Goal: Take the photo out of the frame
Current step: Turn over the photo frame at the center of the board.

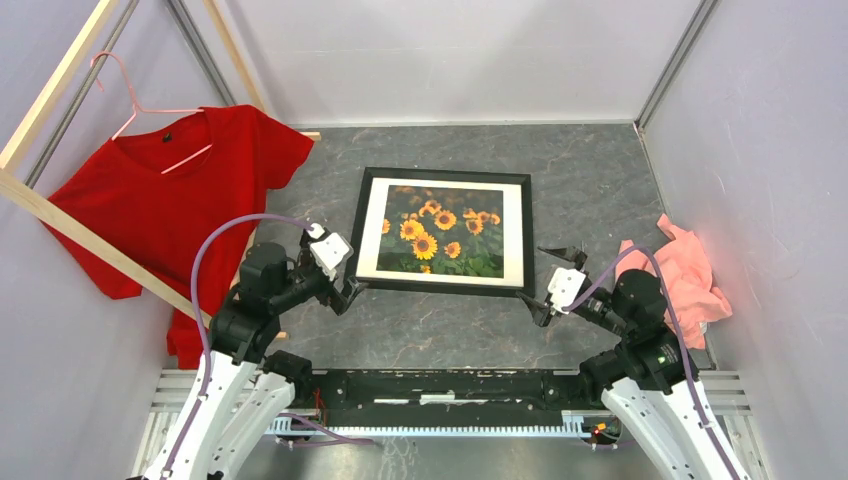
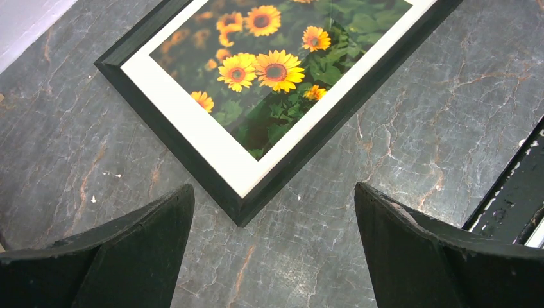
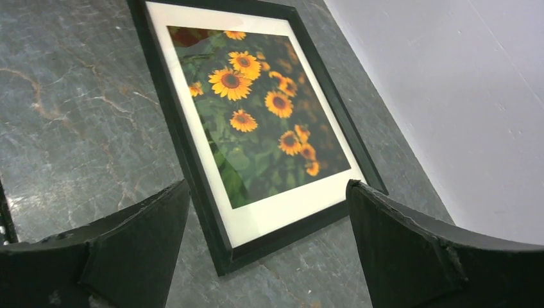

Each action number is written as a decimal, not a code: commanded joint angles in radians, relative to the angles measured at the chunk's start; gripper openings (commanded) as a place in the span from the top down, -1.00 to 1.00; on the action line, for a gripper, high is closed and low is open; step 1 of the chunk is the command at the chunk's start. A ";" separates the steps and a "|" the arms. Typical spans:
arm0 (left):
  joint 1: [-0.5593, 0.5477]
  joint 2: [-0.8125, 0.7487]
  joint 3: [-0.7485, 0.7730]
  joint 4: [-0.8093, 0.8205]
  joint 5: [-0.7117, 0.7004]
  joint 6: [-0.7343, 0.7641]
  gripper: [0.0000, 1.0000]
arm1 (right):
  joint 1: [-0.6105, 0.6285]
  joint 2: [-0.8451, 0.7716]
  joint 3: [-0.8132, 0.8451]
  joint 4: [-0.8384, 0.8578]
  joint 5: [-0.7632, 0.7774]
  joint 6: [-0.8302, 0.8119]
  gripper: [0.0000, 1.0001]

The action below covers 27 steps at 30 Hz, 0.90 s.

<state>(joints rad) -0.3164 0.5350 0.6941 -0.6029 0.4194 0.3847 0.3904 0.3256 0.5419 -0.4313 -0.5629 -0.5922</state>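
The black frame (image 1: 445,176) lies flat and face up in the middle of the grey marbled table. Inside its white mat sits the sunflower photo (image 1: 441,231). My left gripper (image 1: 345,285) hovers open just off the frame's near left corner. In the left wrist view that corner of the frame (image 2: 167,138) and the photo (image 2: 276,70) lie ahead of the spread left gripper (image 2: 272,189). My right gripper (image 1: 548,282) hangs open beside the near right corner. The right wrist view shows the frame (image 3: 192,167) and photo (image 3: 256,109) beyond the right gripper (image 3: 267,183). Neither touches anything.
A red T-shirt (image 1: 180,190) hangs on a pink hanger from a pale wooden rack (image 1: 60,215) at the left. A crumpled pink cloth (image 1: 685,275) lies at the right edge. Grey walls close in three sides. A black rail (image 1: 450,385) runs along the near edge.
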 commanded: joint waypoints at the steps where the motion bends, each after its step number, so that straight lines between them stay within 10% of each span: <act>1: -0.004 0.003 -0.005 0.042 -0.008 -0.022 -1.00 | -0.005 0.002 0.011 0.081 0.084 0.070 -0.96; 27: -0.009 0.017 -0.015 0.049 0.026 -0.012 -1.00 | -0.052 0.152 -0.150 0.111 0.061 -0.234 -0.96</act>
<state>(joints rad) -0.3229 0.5373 0.6769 -0.5953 0.4210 0.3851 0.3634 0.4255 0.3874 -0.3347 -0.4431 -0.7731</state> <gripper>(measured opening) 0.995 0.979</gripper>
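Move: The photo frame lies flat, its middle about 18 cm to the right hand's left, 12 cm ahead and 16 cm below. Its near right corner is almost under that hand, roughly 2 cm back and 1 cm left. A thin tool lies some 14 cm to the hand's right and 7 cm ahead. From the left hand the frame's middle is about 16 cm right, 14 cm ahead and 15 cm below. Open-fingered, the right hand sinks about 7 cm and forward 4 cm towards the frame, tipping down some 10 degrees. ##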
